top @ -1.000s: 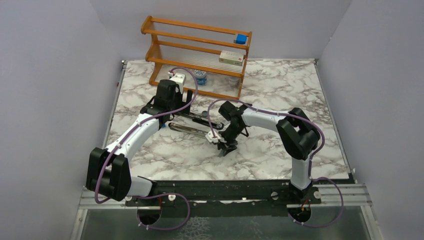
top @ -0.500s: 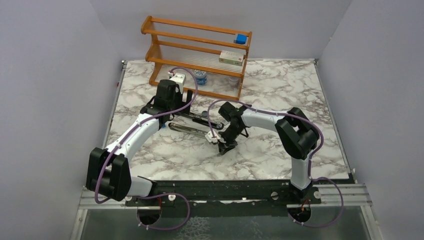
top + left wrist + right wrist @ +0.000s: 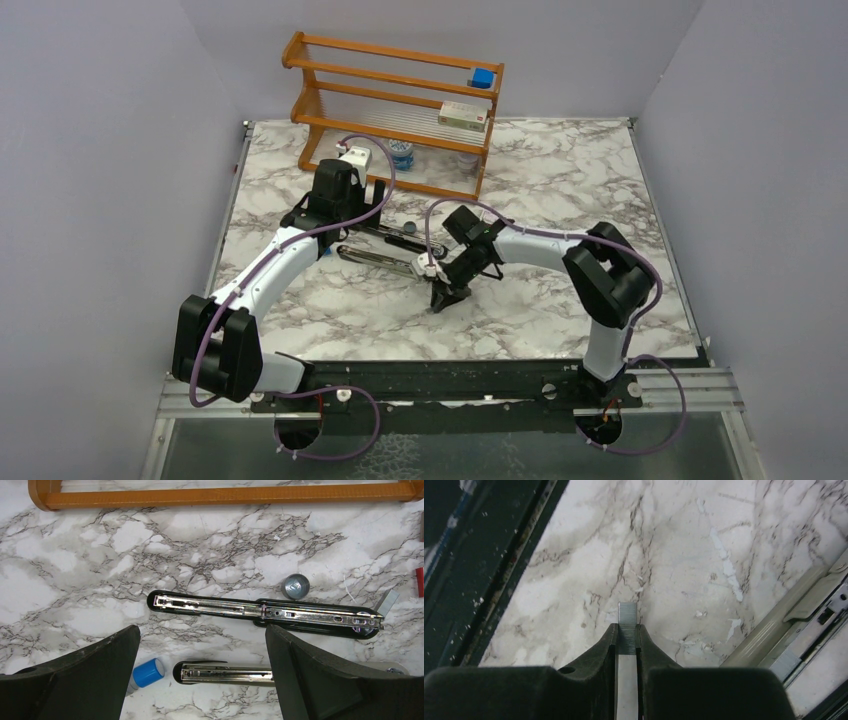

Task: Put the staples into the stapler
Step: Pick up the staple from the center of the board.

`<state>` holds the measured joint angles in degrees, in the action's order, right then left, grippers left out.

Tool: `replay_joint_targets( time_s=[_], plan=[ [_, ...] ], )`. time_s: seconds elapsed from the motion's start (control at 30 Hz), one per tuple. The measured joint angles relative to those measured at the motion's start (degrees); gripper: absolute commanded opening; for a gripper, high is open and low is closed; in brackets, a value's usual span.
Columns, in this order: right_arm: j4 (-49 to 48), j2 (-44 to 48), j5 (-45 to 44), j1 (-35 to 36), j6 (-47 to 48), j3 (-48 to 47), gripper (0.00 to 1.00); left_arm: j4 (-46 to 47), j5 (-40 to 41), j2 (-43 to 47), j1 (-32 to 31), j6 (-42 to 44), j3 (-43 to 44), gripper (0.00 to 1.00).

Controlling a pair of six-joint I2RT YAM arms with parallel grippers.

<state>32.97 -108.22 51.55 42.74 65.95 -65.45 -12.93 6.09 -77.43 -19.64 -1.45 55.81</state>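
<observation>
My right gripper (image 3: pixel 627 628) is shut on a short silvery-grey strip of staples (image 3: pixel 627 612), whose end sticks out past the fingertips, close over the marble. In the top view that gripper (image 3: pixel 440 298) points down, just right of the near black-and-silver bar (image 3: pixel 378 260). The stapler (image 3: pixel 265 612) lies opened flat, silver channel up. My left gripper (image 3: pixel 202 635) hangs open above it with nothing between its fingers. The near bar (image 3: pixel 225 672) shows between those fingers. Another silvery strip (image 3: pixel 388 601) lies at the stapler's right end.
A wooden rack (image 3: pixel 395 110) stands at the back of the marble table, with a small box (image 3: pixel 462 116) and a blue cube (image 3: pixel 483 78) on it. A blue-capped tube (image 3: pixel 147 672) and a grey cap (image 3: pixel 295 586) lie beside the stapler. The table's dark front edge (image 3: pixel 484 570) is near my right gripper.
The right jaws have closed onto the staple strip, and that gripper has shifted slightly left toward the near bar. The left arm has not moved.
</observation>
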Motion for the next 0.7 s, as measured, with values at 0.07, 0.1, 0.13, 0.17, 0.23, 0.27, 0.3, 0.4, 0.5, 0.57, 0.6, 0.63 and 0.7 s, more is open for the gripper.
replay_joint_targets(
  time_s=[0.07, 0.1, 0.13, 0.17, 0.23, 0.27, 0.3, 0.4, 0.5, 0.57, 0.6, 0.63, 0.7],
  plan=[
    [-5.0, 2.1, 1.8, 0.1, -4.6, 2.4, 0.12, 0.0, 0.0, 0.0, 0.0, 0.0, 0.0, 0.99],
    [-7.9, 3.1, 2.2, 0.2, -7.6, 3.4, 0.12, 0.0, 0.1, 0.0, 0.0, 0.0, 0.0, 0.99],
    [-10.8, 4.0, 2.3, 0.4, -10.5, 4.3, 0.12, 0.0, 0.3, 0.0, 0.0, 0.0, 0.0, 0.99],
    [-14.1, 4.8, 2.1, 0.7, -13.5, 5.2, 0.12, 0.0, 0.7, 0.0, 0.0, 0.0, 0.0, 0.99],
    [-20.7, 6.4, 0.9, 1.4, -20.2, 7.3, 0.13, 0.0, 1.8, 0.0, 0.0, -0.1, 0.0, 0.99],
    [-24.0, 7.0, -0.2, 1.9, -23.1, 8.4, 0.13, 0.0, 2.4, 0.0, 0.0, -0.2, 0.0, 0.99],
    [-27.3, 7.6, -1.5, 2.4, -26.3, 9.5, 0.13, 0.0, 3.3, 0.0, 0.0, -0.3, 0.0, 0.99],
    [-35.3, 8.3, -5.6, 4.3, -33.9, 11.8, 0.12, 0.0, 5.6, 0.0, 0.0, -0.5, 0.0, 0.99],
    [-40.8, 7.9, -9.9, 6.2, -39.8, 12.2, 0.12, 0.0, 7.6, 0.1, 0.0, -0.9, 0.0, 0.99],
    [-43.5, 6.9, -12.9, 7.3, -43.4, 11.7, 0.12, 0.0, 8.9, 0.3, 0.0, -1.1, 0.0, 0.99],
    [-44.2, 6.1, -14.1, 7.7, -44.6, 11.3, 0.12, 0.0, 9.3, 0.4, 0.0, -1.2, 0.0, 0.99],
    [-44.7, 5.3, -15.3, 8.2, -45.7, 10.7, 0.12, 0.0, 9.9, 0.6, 0.0, -1.3, 0.0, 0.99],
    [-45.2, 3.3, -17.2, 9.1, -47.3, 9.3, 0.12, 0.0, 10.6, 1.0, 0.0, -1.4, 0.0, 0.99]
  ],
)
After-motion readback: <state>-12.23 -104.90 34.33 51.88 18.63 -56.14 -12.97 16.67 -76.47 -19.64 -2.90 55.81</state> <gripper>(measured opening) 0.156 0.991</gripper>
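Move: The staple strip is already pinched in the right fingers, barely off the board. The middle of the open beige stapler, its likely goal, lies about 11 cm ahead and 9 cm left of the right hand, roughly level with it. The black stapler lies some 7 cm beyond the beige one, and the metal cup about 20 cm ahead and 6 cm left of the hand. From the left hand, the beige stapler is about 8 cm back, 8 cm right and 13 cm below. Keeping its pinch on the strip, the right hand carries it some 8 cm left along the near side of the beige stapler, easing 2 or 3 cm forward towards it, lifting nearly 4 cm first and sinking about 1 cm at the end, while the wrist turns clockwise by nearly 30 degrees. The left hand, empty and wide open above the table, shifts about 3 cm left, away from the staplers' middles, and turns about 10 degrees counter-clockwise. ##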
